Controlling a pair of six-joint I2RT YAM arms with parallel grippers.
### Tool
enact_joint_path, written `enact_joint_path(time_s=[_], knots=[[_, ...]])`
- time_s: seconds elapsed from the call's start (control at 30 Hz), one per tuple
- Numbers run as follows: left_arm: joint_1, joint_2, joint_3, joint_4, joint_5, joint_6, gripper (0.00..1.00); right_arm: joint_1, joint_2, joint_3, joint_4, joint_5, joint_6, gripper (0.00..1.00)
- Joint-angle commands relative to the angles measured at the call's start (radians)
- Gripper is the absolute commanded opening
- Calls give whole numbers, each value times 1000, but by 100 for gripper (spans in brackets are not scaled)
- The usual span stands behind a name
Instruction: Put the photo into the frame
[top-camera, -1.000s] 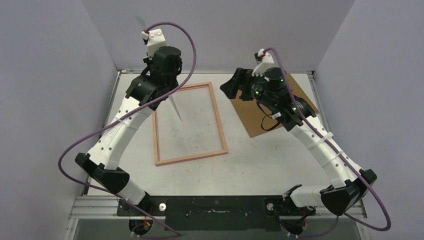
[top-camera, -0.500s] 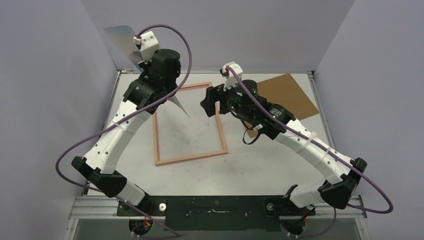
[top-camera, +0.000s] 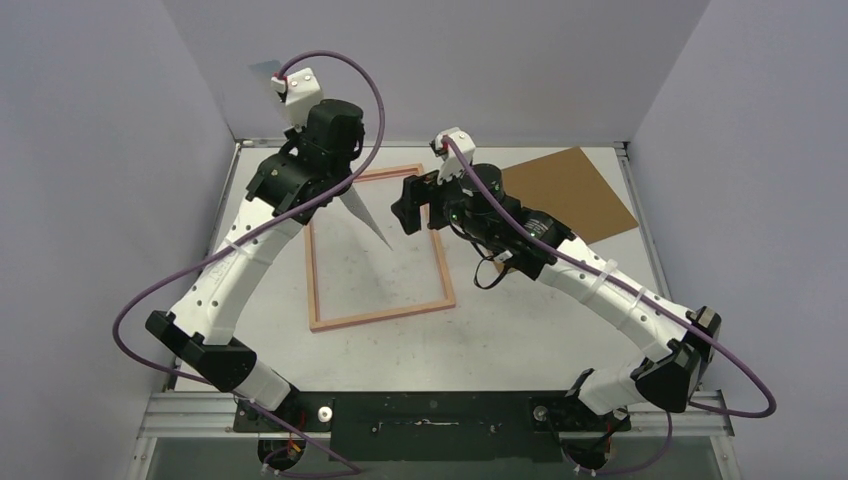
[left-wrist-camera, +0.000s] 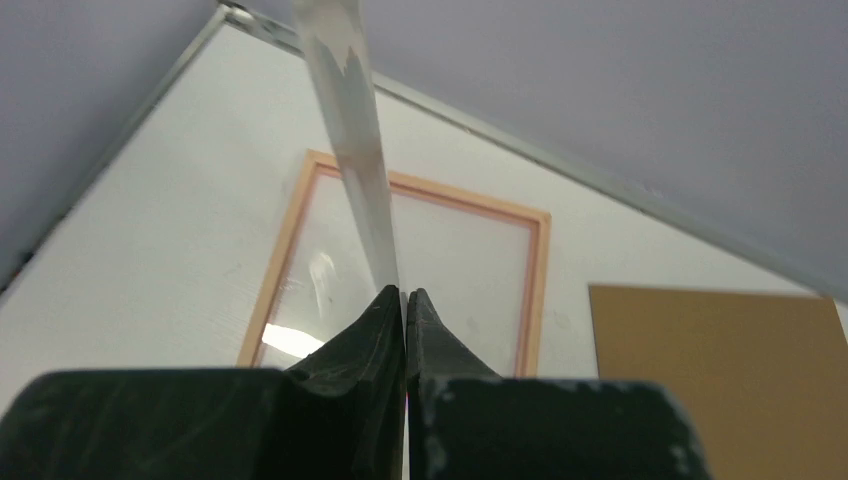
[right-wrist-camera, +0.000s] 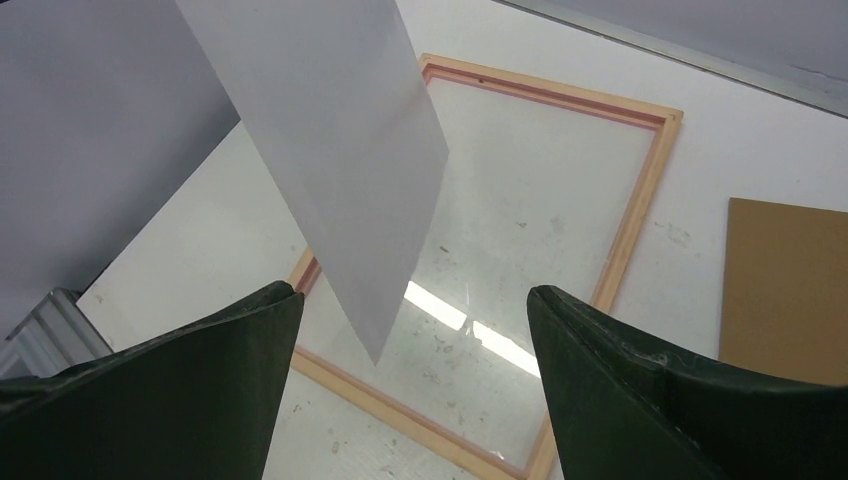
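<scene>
The photo (top-camera: 364, 219) hangs in the air above the frame's far left part, nearly edge-on in the top view. My left gripper (left-wrist-camera: 405, 296) is shut on its upper edge, and the sheet hangs from the jaws as a thin pale strip (left-wrist-camera: 351, 125). In the right wrist view its white back (right-wrist-camera: 330, 150) faces the camera, one corner pointing down. The frame (top-camera: 380, 312) lies flat on the table, wood-coloured side up with a pink inner lip (right-wrist-camera: 640, 190). My right gripper (top-camera: 410, 205) hovers open over the frame's far right rail, close to the photo, with nothing between its fingers (right-wrist-camera: 415, 300).
A clear sheet (right-wrist-camera: 520, 230) lies inside the frame and reflects the lights. A brown backing board (top-camera: 570, 192) lies flat at the far right of the table. Grey walls enclose the table on three sides.
The right arm has swung left from above the brown board to over the frame's far right rail. The left wrist has twisted back and forth, turning the held photo.
</scene>
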Motion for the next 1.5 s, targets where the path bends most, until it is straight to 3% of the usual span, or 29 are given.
enact_joint_path(time_s=[0.0, 0.17, 0.33, 0.43, 0.57, 0.8, 1.0, 1.23, 1.47], knots=[[62, -4, 57, 28, 391, 104, 0, -8, 4, 15, 81, -26, 46, 86], [133, 36, 138, -108, 642, 281, 0, -133, -35, 48, 95, -190, 173, 87], [145, -88, 17, 35, 902, 470, 0, -270, -85, 11, 167, -300, 274, 89], [170, -136, -14, 69, 1090, 517, 0, -327, -85, -18, 231, -362, 364, 89], [246, -109, 47, -3, 1305, 497, 0, -379, -72, -39, 253, -392, 450, 89], [442, -38, 18, -54, 1465, 188, 0, -391, -70, -82, 218, -341, 521, 86], [568, -6, -124, -19, 1530, 48, 0, -392, -78, -115, 92, -230, 486, 84], [671, 107, -309, 100, 1608, 26, 0, -392, -88, -177, 89, -215, 507, 83], [748, 242, -240, -11, 1694, 169, 0, -394, -98, -191, 49, -169, 476, 84]])
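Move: The wooden frame that the held photo is going to lies flat on the table. Its middle is about 10 cm to the right of the left hand, roughly 3 cm farther out and some 39 cm below. The brown backing board is about 42 cm to the right of the frame's middle and 11 cm farther out. From the open right hand, the frame's middle is some 12 cm ahead, 10 cm to the left and 33 cm down. The photo, still pinched in the shut left fingers, first swings with the hand about 7 cm right and 5 cm back, turning clockwise. The hand then comes back left and forward while sinking nearly 20 cm towards the frame, its fingers tipping to point right, forward and down. The open right hand clears away rightward about 9 cm and some 6 cm forward, rising and then dipping. ##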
